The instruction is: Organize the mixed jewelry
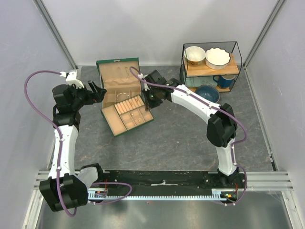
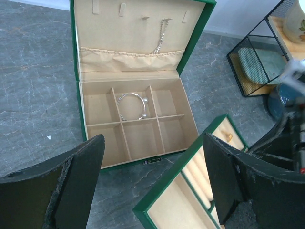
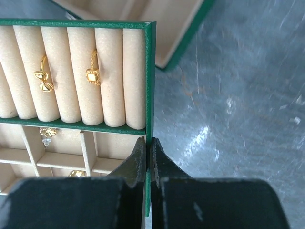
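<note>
The green jewellery box [image 1: 118, 76] stands open, and its lift-out tray [image 1: 127, 116] is held up above the table in front of it. A silvery bangle [image 2: 129, 94] rests in a middle back compartment of the box, and a thin chain [image 2: 161, 38] hangs in the lid. Two gold rings, one with a bow [image 3: 44, 80] and one with a square top [image 3: 93, 75], sit in the tray's ring rolls. Small studs [image 3: 46, 133] lie in its little compartments. My right gripper [image 3: 148, 143] is shut on the tray's green side wall [image 3: 150, 71]. My left gripper [image 2: 153, 143] hangs open above the table before the box, holding nothing.
A black wire shelf [image 1: 209, 67] with two bowls, a blue mug and a blue bowl stands at the back right. White walls enclose the grey table on three sides. The tray's near corner [image 2: 143, 210] lies between my left fingers in that view.
</note>
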You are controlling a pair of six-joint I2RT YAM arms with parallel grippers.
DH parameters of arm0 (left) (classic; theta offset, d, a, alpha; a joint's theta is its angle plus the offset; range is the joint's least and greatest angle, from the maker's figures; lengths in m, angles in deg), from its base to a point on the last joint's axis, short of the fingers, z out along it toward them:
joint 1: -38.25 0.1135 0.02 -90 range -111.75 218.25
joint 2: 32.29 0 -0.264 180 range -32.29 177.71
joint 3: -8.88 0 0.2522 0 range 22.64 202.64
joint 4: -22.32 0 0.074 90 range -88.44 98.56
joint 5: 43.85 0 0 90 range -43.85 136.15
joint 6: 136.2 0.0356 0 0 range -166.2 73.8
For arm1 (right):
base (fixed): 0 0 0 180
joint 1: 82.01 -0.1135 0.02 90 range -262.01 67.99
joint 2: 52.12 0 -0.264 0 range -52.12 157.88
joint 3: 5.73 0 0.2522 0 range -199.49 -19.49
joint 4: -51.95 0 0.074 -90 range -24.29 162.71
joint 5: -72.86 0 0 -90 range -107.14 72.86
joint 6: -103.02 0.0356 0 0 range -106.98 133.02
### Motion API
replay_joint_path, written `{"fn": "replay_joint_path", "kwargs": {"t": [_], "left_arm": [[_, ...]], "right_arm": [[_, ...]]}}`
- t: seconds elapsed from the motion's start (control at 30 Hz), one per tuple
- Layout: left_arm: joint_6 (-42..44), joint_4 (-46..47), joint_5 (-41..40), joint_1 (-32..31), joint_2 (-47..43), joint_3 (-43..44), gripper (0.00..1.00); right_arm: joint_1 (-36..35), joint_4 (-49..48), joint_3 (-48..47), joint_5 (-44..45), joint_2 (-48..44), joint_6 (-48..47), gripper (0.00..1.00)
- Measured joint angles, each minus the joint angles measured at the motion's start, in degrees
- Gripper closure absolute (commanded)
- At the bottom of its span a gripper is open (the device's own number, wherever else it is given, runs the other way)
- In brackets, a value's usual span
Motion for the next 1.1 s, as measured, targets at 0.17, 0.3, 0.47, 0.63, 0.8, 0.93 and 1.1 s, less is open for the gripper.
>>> {"fn": "replay_joint_path", "kwargs": {"t": [0.17,0.3,0.47,0.63,0.8,0.93,1.1], "left_arm": [[0.00,-0.02,0.00,0.09,0.00,0.00,0.09],[0.00,-0.02,0.00,0.11,-0.02,0.00,0.09],[0.00,-0.02,0.00,0.11,-0.02,0.00,0.09],[0.00,0.13,-0.07,0.11,0.00,-0.02,0.09],[0.66,3.19,-0.04,0.11,1.22,-1.81,0.09],[0.70,6.23,1.18,0.81,6.84,-2.93,0.10],[-0.52,7.08,3.63,3.06,18.69,-1.14,0.11]], "right_arm": [[0.07,0.00,-6.95,1.33,-0.15,0.66,1.00],[0.79,0.96,-9.77,3.67,0.68,1.07,1.00],[2.19,1.38,-15.26,6.60,5.51,1.29,1.00],[3.39,1.75,-20.59,8.87,10.88,1.55,1.00],[4.11,1.84,-22.82,9.29,13.94,1.86,1.00],[4.24,1.95,-23.47,9.53,15.58,2.08,1.00],[4.24,2.21,-23.47,9.55,15.78,2.12,1.00]]}}
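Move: The right hand has the divided tray pinched by its right edge. The middle of the open green box it is bringing the tray to lies about 9 cm ahead, 17 cm left and 10 cm below. The bracelet in the box's back row is roughly 13 cm ahead, 16 cm left and 12 cm below; the raised lid is some 25 cm ahead and 18 cm left, near hand height. From the empty left hand the box lies about 8 cm ahead, 9 cm right and 23 cm below. Keeping its pinch on the tray's right edge, the right hand carries the tray about 10 cm forward, from in front of the open box to over its compartments, arching up some 5 cm on the way and sinking back to its starting height, while it turns about 10 degrees clockwise. Late on, the left hand, fingers still wide open, drops about 10 cm and comes a little forward towards the box's left part, its fingers tipping down. ##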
